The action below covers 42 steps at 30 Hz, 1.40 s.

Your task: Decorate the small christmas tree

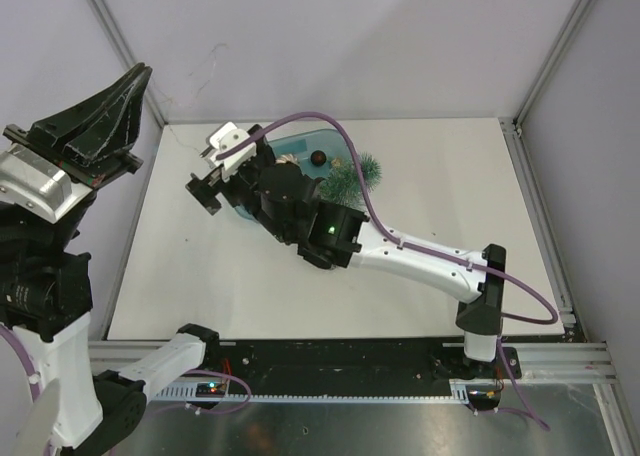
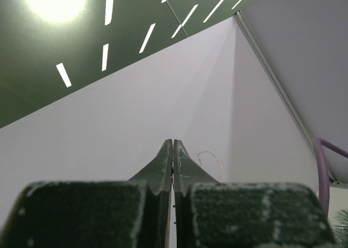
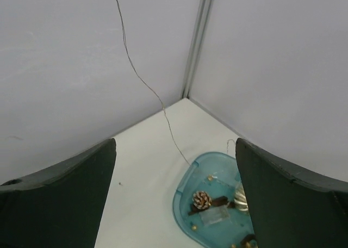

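Note:
The small christmas tree (image 1: 352,174) stands upright at the right end of the translucent blue tub (image 1: 300,139), partly behind my right arm. My right gripper (image 1: 212,166) hovers over the tub's left end, open and empty. In the right wrist view its gripper (image 3: 175,142) frames the tub (image 3: 184,204), which holds a pine cone (image 3: 202,199) and a silvery ornament (image 3: 240,197). A thin wire (image 3: 142,79) rises in a loose curve from the tub's rim and leaves the top of that view. My left gripper (image 1: 138,76) is raised high at the left, its tips (image 2: 173,143) shut, with a curl of the wire (image 2: 209,155) beside them.
A dark brown ball (image 1: 317,158) lies in the tub. White enclosure walls (image 1: 350,46) stand behind and to both sides. The right arm's purple cable (image 1: 360,191) arches over the tree. The white table (image 1: 450,176) stretches right of the tree.

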Each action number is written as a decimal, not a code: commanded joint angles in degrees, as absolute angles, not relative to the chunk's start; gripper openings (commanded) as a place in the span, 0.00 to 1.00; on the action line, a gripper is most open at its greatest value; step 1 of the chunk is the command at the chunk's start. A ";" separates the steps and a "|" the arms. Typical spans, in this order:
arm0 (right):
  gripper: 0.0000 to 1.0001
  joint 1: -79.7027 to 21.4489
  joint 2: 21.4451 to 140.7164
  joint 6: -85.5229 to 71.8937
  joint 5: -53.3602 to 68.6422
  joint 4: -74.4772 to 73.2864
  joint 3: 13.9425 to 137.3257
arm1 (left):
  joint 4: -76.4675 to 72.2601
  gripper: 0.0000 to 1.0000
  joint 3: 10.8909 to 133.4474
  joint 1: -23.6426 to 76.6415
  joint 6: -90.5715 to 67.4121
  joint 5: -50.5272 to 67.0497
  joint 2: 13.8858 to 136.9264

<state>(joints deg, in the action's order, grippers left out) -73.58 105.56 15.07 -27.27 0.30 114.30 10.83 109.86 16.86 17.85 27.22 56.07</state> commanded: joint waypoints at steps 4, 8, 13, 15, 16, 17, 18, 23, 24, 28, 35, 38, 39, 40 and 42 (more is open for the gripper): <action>0.90 -71.87 109.95 13.86 -22.28 0.57 121.88 | 10.52 0.01 109.74 16.79 16.47 27.22 56.17; 0.79 -70.65 111.38 11.95 -20.79 -1.85 124.46 | 10.54 0.00 110.20 16.79 16.46 27.08 56.44; 0.75 -70.41 112.28 11.65 -19.40 -2.52 125.64 | 10.61 0.00 110.69 16.80 16.24 27.21 56.72; 0.61 -70.29 112.67 11.42 -19.20 -3.05 126.46 | 10.56 0.00 110.66 16.84 16.17 27.15 56.83; 0.49 -70.26 112.80 11.29 -19.36 -3.19 126.78 | 10.60 0.01 110.66 16.81 16.08 27.07 56.80; 0.40 -70.29 112.65 11.23 -19.48 -3.27 126.93 | 10.57 0.01 110.66 16.80 16.08 26.94 56.83; 0.31 -70.30 112.40 11.24 -19.63 -3.26 126.97 | 10.56 0.02 110.66 16.79 16.00 26.83 56.81; 0.06 -70.27 110.99 11.67 -19.93 -3.52 127.07 | 10.56 0.23 110.62 16.83 15.60 26.36 56.86; 0.03 -70.20 110.78 11.63 -19.98 -3.56 127.17 | 10.55 0.32 110.64 16.85 15.36 26.32 56.95; 0.00 -69.61 110.50 11.03 -19.86 -4.08 128.33 | 10.59 0.90 111.15 16.79 14.36 25.58 57.01; 0.00 -67.62 111.54 11.44 -19.43 -5.08 134.03 | 10.55 0.99 107.97 16.79 14.13 19.82 54.76; 0.00 -66.77 112.66 13.00 -19.50 -5.51 138.70 | 10.62 1.00 100.46 16.82 14.66 15.57 51.49; 0.00 -66.61 113.02 13.75 -19.46 -5.57 140.41 | 10.63 1.00 97.69 16.80 15.33 14.47 49.78; 0.00 -66.35 113.20 14.35 -19.44 -5.51 141.79 | 10.59 1.00 93.71 16.80 15.84 13.61 48.27; 0.00 -66.07 113.33 15.58 -19.36 -5.09 143.86 | 10.56 1.00 86.75 16.79 16.48 12.04 45.38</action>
<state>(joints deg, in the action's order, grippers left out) -66.76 113.14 12.45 -19.84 -7.03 137.45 10.13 96.75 16.86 15.25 18.02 49.21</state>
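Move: The thin wire rising from the blue bin is held by the left hand. The stretch to pinch passes about 2 cm ahead of the right hand, 3 cm to its left and 1 cm below. From the left hand, that stretch lies some 12 cm ahead, 4 cm left and 24 cm below. The bin is roughly 18 cm ahead of the right hand, 5 cm right and 44 cm below; the tree stands 2 cm ahead, 18 cm right and 32 cm below. The hanging wire is taken over from the left hand: the right eases about 4 cm left and forward around it, shuts its wide-open fingers and pinches it. As the right closes, the left starts to open, letting go of its end, then dips some 4 cm, also forward and left, tipping down. The right, still pinching, lifts about 9 cm and draws back rightwards. ##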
